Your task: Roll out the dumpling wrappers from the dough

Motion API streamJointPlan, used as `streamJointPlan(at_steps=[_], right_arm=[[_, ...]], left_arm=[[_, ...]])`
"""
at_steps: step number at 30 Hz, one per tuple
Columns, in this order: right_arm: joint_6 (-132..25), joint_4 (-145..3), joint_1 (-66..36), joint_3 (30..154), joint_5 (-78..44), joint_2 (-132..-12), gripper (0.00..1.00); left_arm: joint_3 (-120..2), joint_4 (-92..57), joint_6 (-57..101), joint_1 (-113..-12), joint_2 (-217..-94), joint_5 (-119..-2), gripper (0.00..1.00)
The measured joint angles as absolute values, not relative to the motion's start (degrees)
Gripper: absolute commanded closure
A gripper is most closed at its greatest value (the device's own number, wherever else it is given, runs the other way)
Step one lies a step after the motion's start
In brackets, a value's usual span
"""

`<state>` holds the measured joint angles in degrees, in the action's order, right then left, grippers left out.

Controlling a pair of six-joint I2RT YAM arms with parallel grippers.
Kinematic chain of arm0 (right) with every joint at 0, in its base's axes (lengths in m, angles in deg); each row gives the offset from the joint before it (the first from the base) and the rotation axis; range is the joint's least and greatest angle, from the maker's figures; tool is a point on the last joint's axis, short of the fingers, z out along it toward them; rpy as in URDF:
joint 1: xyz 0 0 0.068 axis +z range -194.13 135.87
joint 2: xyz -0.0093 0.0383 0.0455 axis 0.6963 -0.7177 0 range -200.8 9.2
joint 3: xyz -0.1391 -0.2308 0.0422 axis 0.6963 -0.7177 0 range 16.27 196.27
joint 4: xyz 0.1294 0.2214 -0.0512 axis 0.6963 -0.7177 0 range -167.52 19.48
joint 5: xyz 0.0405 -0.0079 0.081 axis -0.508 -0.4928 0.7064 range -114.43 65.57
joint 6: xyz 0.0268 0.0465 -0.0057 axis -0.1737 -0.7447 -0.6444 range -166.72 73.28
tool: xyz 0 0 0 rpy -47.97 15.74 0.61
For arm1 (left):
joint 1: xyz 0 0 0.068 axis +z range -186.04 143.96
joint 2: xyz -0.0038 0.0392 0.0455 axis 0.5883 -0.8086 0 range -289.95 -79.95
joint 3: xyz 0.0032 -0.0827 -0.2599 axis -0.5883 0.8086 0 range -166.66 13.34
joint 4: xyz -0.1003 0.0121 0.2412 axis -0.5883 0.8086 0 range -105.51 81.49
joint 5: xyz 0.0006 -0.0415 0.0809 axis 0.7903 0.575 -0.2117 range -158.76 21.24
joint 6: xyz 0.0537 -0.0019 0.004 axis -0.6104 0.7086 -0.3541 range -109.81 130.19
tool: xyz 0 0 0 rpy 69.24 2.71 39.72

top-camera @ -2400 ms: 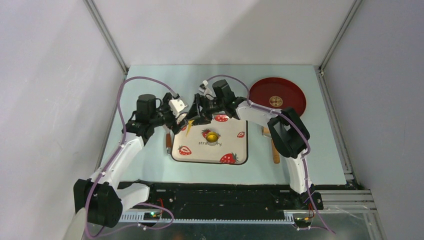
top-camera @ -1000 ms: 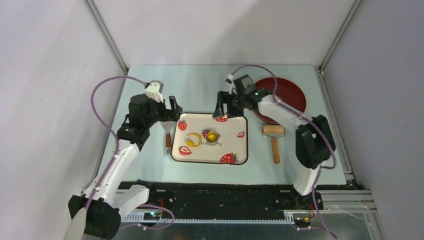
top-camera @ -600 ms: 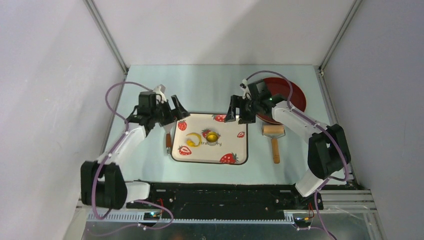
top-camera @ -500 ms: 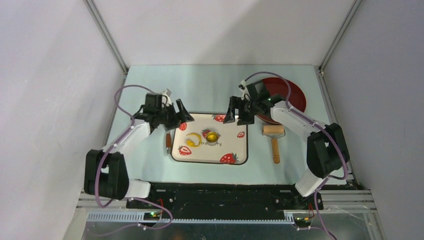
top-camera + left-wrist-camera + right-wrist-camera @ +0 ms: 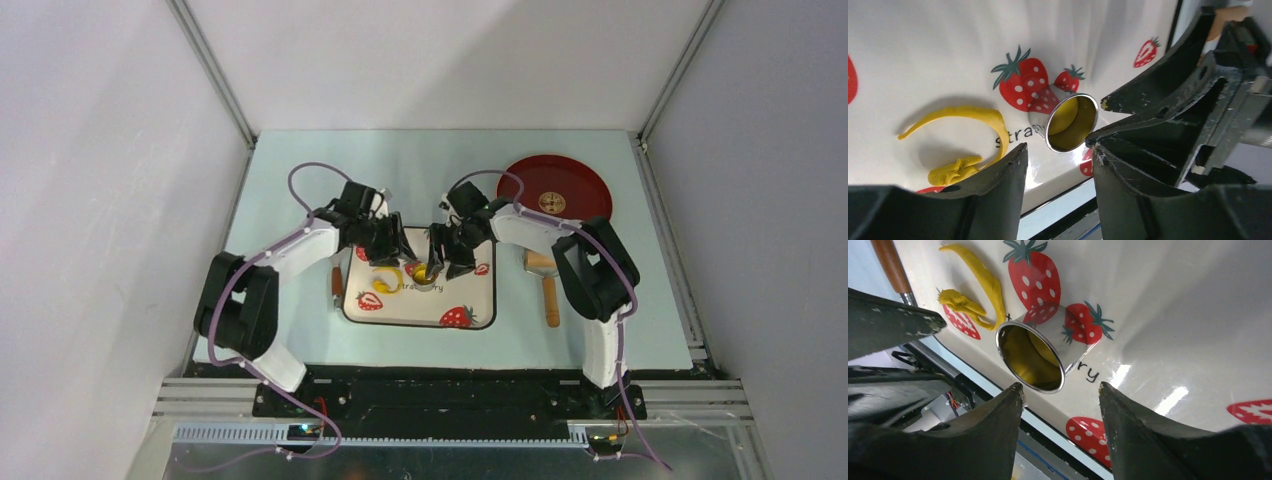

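Note:
The strawberry-print tray [image 5: 475,305] holds a metal ring cutter [image 5: 425,272] with yellow dough showing inside it [image 5: 1068,117] [image 5: 1023,357]. A torn yellow dough strip [image 5: 385,278] [image 5: 965,145] [image 5: 978,282] lies just left of the cutter. My left gripper [image 5: 388,250] [image 5: 1058,149] hangs open over the tray's left part, with the cutter just past its tips. From the right, my right gripper [image 5: 446,258] [image 5: 1060,387] stands open beside the cutter, holding nothing. A tan-brown printed emblem marks the red plate [image 5: 520,180].
A wooden rolling pin [image 5: 548,290] lies right of the tray. A wooden-handled tool [image 5: 337,285] [image 5: 890,262] lies along the tray's left side. The two grippers' fingers stand close together over the cutter. Grey walls enclose the pale mat.
Both arms swung inward from the tray's outer corners and came down to meet over the ring cutter. Both pairs of jaws stand narrower than before.

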<state>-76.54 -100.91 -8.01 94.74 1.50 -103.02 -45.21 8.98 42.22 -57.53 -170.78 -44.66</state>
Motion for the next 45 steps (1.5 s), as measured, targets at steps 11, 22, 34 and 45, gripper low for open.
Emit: streamJointPlan(at_steps=[11,22,34,45], right_arm=[[-77.09,-103.25,-7.07,99.49,1.11,-105.63,0.66],[-77.16,-104.76,-7.01,100.53,0.28,-109.03,0.82],[-76.94,-106.62,-6.44,101.85,-0.2,-109.14,1.0],[-77.07,-107.45,-6.24,102.55,-0.62,-109.14,1.0]], left_arm=[[-47.22,13.86,40.17,-62.43,-177.38,-47.94,0.63],[-49.4,14.43,39.49,-63.46,-180.2,-49.01,0.82],[-50.52,15.41,39.12,-63.65,-181.2,-49.16,1.0],[-51.98,17.66,38.26,-63.74,-181.22,-50.21,1.0]])
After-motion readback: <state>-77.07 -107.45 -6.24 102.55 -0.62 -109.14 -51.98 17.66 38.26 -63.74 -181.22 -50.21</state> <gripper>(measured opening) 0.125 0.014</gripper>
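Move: The metal cup cutter stands about 4 cm to the left hand's right, 2 cm back and 7 cm down. From the right hand it is some 4 cm left, level fore and aft, and 4 cm lower. The yellow dough strip lies about 7 cm to the left of the cutter and level with it; the scraper handle is about 16 cm to the cutter's left, also level with it. Both hands shut their half-open fingers on opposite sides of the cup cutter's rim and pinch it: the left hand sinks about 5 cm with a little drift back and right, tipping some 15 degrees, onto the left side; the right hand eases about 1.5 cm down and 1 cm left onto the right side. Pinched, both barely creep upward. ##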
